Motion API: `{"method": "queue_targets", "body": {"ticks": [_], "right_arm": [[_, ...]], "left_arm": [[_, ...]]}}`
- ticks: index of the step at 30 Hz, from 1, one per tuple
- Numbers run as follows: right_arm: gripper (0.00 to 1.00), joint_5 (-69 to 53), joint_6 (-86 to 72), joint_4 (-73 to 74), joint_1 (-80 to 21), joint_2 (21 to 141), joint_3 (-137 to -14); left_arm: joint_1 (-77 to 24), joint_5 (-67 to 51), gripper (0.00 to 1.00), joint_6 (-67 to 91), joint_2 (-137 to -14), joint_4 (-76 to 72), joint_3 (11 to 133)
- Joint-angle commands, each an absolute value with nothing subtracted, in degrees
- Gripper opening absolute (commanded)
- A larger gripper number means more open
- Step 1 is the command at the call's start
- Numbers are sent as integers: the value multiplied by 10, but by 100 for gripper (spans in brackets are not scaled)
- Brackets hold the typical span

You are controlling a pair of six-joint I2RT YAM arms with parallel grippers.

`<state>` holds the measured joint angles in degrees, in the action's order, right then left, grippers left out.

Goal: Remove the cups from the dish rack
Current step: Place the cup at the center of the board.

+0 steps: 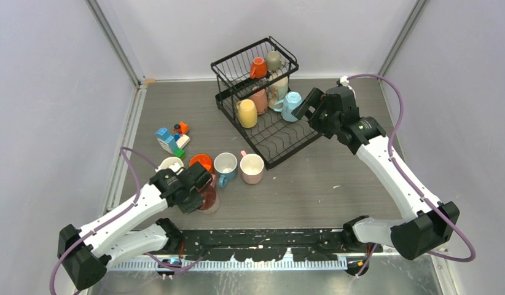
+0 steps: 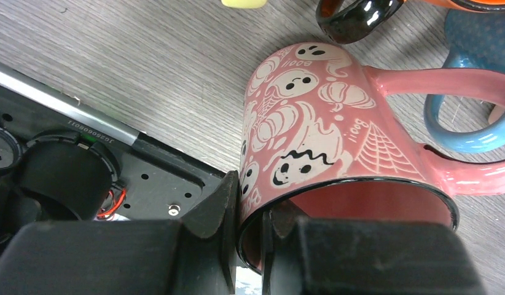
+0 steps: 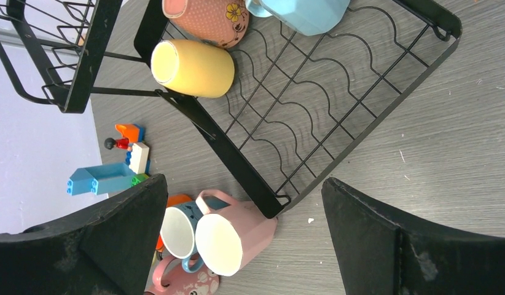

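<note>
The black wire dish rack stands at the back middle of the table. It holds several cups: orange and grey in the upper basket, salmon, yellow and light blue on the lower tray. My right gripper hangs open just right of the light blue cup, over the tray. My left gripper is shut on the rim of a pink ghost-print cup, one finger inside and one outside, low at the front left.
A row of cups stands on the table in front of the rack: white, orange, blue, pink. Toy blocks lie to the left. The black base bar runs along the near edge.
</note>
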<state>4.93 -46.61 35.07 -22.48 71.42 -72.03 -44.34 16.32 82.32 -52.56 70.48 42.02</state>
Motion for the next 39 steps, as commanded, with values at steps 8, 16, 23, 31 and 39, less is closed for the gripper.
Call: {"method": "queue_targets", "body": {"ticks": [8, 16, 23, 31, 39], "right_arm": [[100, 46, -465, 340, -225, 716, -719], [100, 45, -456, 365, -225, 731, -735], [100, 61, -441, 404, -225, 739, -750], [100, 62, -419, 385, -226, 772, -768], [100, 90, -363, 304, -208, 878, -824]], "left_arm": [[-441, 163, 32, 828, -505, 652, 423], [-440, 175, 52, 775, -480, 678, 455], [-440, 159, 74, 641, -406, 670, 501], [-440, 82, 100, 468, -443, 572, 576], [-438, 11, 100, 382, -521, 483, 620]]}}
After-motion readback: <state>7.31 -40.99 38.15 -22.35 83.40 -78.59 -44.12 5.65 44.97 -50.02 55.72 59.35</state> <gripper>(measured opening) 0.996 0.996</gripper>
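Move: The left fingers still pinch the pink mug's wall at the rim; its middle lies about 2 cm ahead, 3 cm right and 4 cm below. From that hand the orange mug stands some 12 cm ahead and 1 cm right, the blue mug 12 cm ahead and 9 cm right. The open right hand has the rack's light-blue cup about 10 cm ahead, 5 cm left and 19 cm down, the rack's yellow cup 9 cm ahead and 21 cm left. The left fingers let go of the pink mug's rim, easing a couple of centimetres forward and right as they begin to part, then the hand climbs about 12 cm, opening fully and swinging right and forward over the mugs while it turns some 40 degrees clockwise and its fingertips tilt outward. Meanwhile the right hand, open and touching nothing, sinks about 4 cm and then pushes forward some 3 cm towards the light-blue cup in the rack, rolling slightly. ##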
